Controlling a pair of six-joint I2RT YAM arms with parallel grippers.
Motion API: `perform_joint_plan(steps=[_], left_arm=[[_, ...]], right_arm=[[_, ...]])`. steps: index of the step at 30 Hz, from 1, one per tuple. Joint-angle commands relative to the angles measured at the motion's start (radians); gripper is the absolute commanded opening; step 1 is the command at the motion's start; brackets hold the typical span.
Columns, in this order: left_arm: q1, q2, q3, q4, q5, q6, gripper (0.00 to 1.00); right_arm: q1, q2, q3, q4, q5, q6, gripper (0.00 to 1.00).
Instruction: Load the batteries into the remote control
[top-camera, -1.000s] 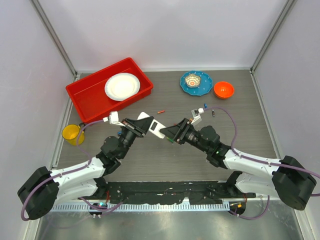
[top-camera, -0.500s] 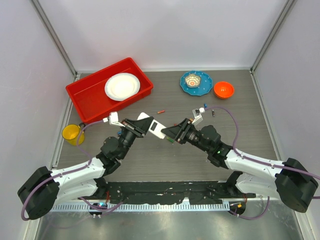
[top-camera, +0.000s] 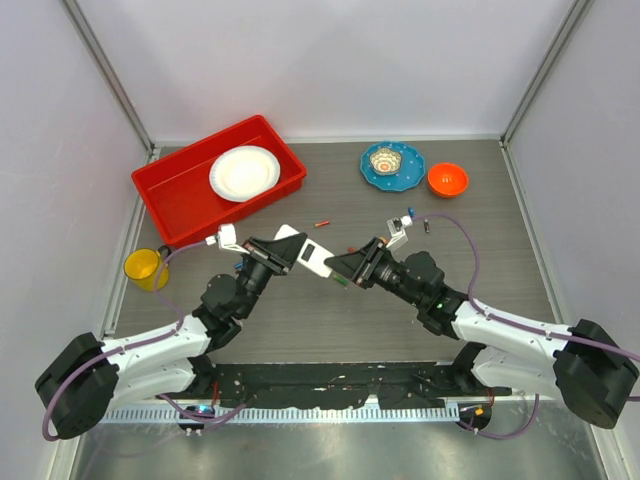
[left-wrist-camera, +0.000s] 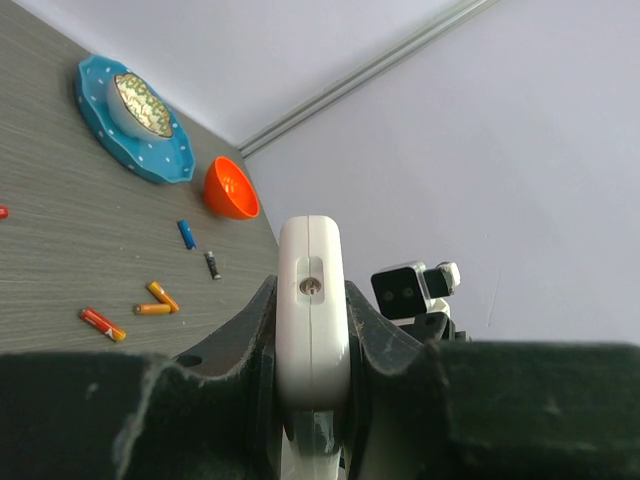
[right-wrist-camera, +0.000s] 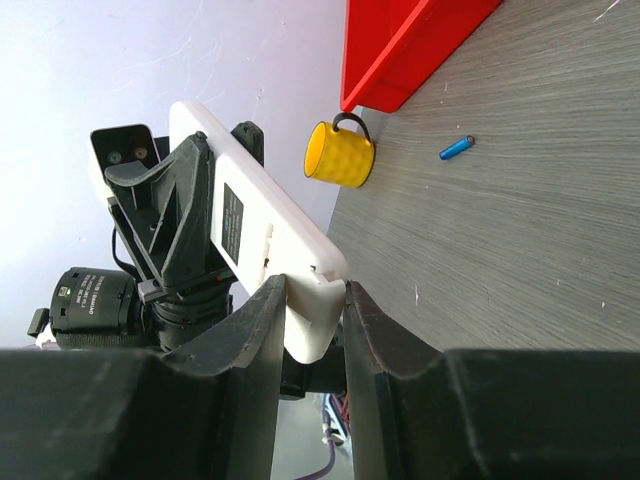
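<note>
The white remote control (top-camera: 312, 257) is held off the table between both arms, its plain labelled back (right-wrist-camera: 250, 215) showing in the right wrist view. My left gripper (top-camera: 290, 250) is shut on one end; the handset's narrow edge (left-wrist-camera: 312, 300) fills its jaws. The other end sits between the fingers of my right gripper (right-wrist-camera: 314, 285), which touch it on both sides. Loose batteries lie on the table: red-orange (top-camera: 322, 222), blue (top-camera: 411, 212), dark (top-camera: 427, 225), more orange ones (left-wrist-camera: 160, 297), and a blue one (right-wrist-camera: 455, 148) near the cup.
A red tray (top-camera: 180, 190) holding a white plate (top-camera: 244, 172) stands at the back left. A yellow cup (top-camera: 146, 268) sits by the left wall. A blue plate with a small bowl (top-camera: 392, 163) and an orange bowl (top-camera: 447, 179) are at the back right.
My right gripper's jaws have narrowed onto the end of the remote control. The left gripper and the remote have stayed in place.
</note>
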Motion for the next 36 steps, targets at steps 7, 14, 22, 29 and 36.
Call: perform_joint_plan(steps=[7,14,22,29,36], left_arm=[[0.003,-0.008,-0.003,0.041,-0.037,0.033,0.00],[0.003,-0.008,-0.008,0.041,-0.038,0.036,0.00],[0.003,-0.010,-0.008,0.036,-0.035,0.034,0.00],[0.003,-0.008,-0.011,0.036,-0.037,0.036,0.00],[0.026,-0.051,-0.024,0.001,-0.041,0.042,0.00]], right_arm=[[-0.002,-0.058,-0.015,0.032,0.001,-0.005,0.14],[-0.002,-0.069,-0.013,0.021,-0.006,-0.010,0.04],[-0.002,-0.083,-0.006,0.030,-0.042,-0.027,0.01],[-0.011,-0.104,-0.007,0.058,-0.091,-0.038,0.01],[-0.074,-0.262,-0.019,-0.014,-0.117,-0.110,0.01]])
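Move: The battery cover on the remote's lower end is already between the right fingertips, its middle about 2 cm left and 1 cm ahead of the right hand point, level with it. The remote's middle lies some 5 cm left and 3 cm ahead, also about level. On the table roughly 19 cm below, the green battery is about 4 cm ahead and 3 cm right, the nearest red battery 12 cm ahead and 7 cm right. From the left hand, which still grips the remote, the cover is some 4 cm right, 4 cm back and 2 cm lower. With the left hand keeping its grip on the remote and staying almost in place, the right hand, already pinching the cover end, draws slowly back and to its right while its fingers close from about a third open to nearly shut on the thin cover. It then lifts faster, ending about 4 cm up and some 2 cm both right and back, away from the remote, the fingertips tilting up by roughly 10 degrees with the cover still pinched between them. ##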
